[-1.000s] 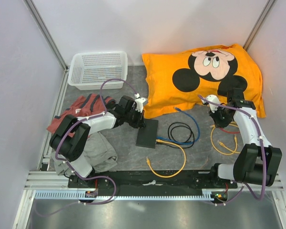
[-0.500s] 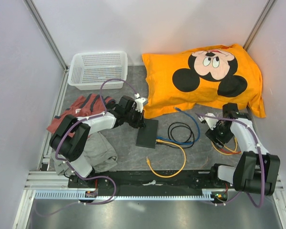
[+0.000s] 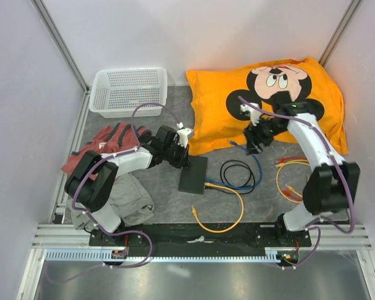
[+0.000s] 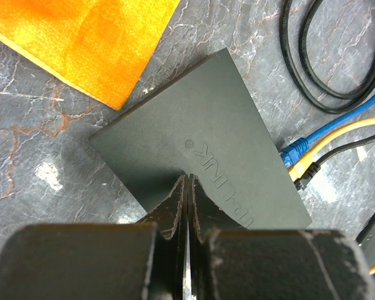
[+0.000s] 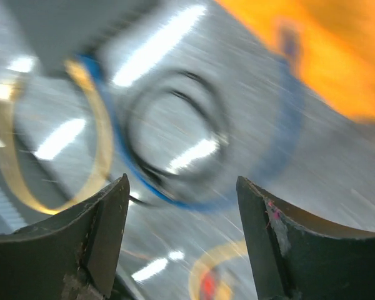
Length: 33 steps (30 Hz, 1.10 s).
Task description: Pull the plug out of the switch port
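The switch (image 3: 194, 175) is a flat black box lying in the middle of the table. In the left wrist view the switch (image 4: 225, 119) shows embossed lettering. Blue, yellow and black plugs (image 4: 295, 156) sit in its right-hand edge, seen in the top view as plugs (image 3: 210, 184). My left gripper (image 3: 185, 160) is shut, its tips (image 4: 187, 180) resting on the switch's top near one edge. My right gripper (image 3: 254, 146) is open and empty, above the blue cable (image 3: 256, 164) by the pillow's edge. Its wrist view is motion-blurred, with the jaws wide (image 5: 181, 187) over the black cable coil (image 5: 175, 125).
An orange pillow (image 3: 269, 94) lies at the back right and a white basket (image 3: 128, 90) at the back left. Red cloth (image 3: 109, 140) and grey cloth (image 3: 128, 197) lie at the left. Yellow and red cables (image 3: 294, 181) coil at the right. A black rail (image 3: 200, 234) runs along the front.
My right arm has swung from the yellow and red cables at the right, leftward and farther back, to the pillow's edge. The left arm and the switch have not moved.
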Each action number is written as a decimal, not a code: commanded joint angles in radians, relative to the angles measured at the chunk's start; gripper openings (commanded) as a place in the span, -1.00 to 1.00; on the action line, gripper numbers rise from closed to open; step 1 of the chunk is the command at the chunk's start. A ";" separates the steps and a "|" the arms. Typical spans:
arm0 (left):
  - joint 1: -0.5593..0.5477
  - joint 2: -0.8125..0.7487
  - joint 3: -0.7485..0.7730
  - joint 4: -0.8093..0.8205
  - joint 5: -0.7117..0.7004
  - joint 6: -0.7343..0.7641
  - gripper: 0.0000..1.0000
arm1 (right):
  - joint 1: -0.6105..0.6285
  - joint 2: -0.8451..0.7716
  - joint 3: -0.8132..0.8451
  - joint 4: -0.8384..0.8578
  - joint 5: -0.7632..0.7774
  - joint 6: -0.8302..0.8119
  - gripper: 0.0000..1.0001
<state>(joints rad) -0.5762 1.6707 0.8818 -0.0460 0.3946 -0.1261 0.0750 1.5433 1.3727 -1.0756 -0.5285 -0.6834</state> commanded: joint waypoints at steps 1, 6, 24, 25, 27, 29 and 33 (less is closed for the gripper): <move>-0.004 -0.028 -0.035 -0.049 -0.071 0.080 -0.97 | 0.124 0.148 0.046 -0.041 -0.335 0.174 0.47; -0.004 -0.068 -0.067 -0.045 -0.069 0.065 -0.97 | 0.207 0.307 0.057 0.011 -0.458 0.235 0.39; -0.004 -0.068 -0.073 -0.043 -0.074 0.063 -0.97 | 0.332 0.586 0.036 0.137 -0.430 0.336 0.09; -0.004 -0.069 -0.073 -0.041 -0.073 0.063 -0.97 | 0.332 0.574 0.023 0.193 -0.430 0.358 0.09; -0.004 -0.065 -0.075 -0.040 -0.073 0.060 -0.97 | 0.333 0.566 -0.001 0.244 -0.423 0.396 0.04; -0.004 -0.066 -0.075 -0.038 -0.071 0.059 -0.97 | 0.335 0.566 -0.006 0.269 -0.413 0.412 0.03; -0.004 -0.062 -0.073 -0.038 -0.071 0.057 -0.97 | 0.347 0.554 -0.055 0.345 -0.381 0.465 -0.02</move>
<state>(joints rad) -0.5785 1.6024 0.8223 -0.0551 0.3477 -0.1024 0.4076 2.1277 1.3624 -0.8665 -0.9344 -0.2798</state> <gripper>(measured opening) 0.022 0.507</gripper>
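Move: The blue plug in the switch's port lies about 18 cm to the right gripper's left, some 7 cm back towards the base and 14 cm below; from the left gripper it is roughly 7 cm to the right, 4 cm back and 3 cm lower. The yellow plug sits about 1 cm nearer the base than the blue one, the switch's middle 5 cm left and 2 cm forward of it, and the black cable coil 9 cm right and 2 cm forward of it. Sweep the right gripper left about 16 cm across the black coil towards the blue plug, sinking and drawing back some 6 cm, then drop more steeply beside the switch. Swing the fingertips back towards the base, some 40 degrees, and narrow the fingers, still apart around the plug. Shift the closed left fingertips about 1.5 cm left on the switch's top, towards its left edge. ##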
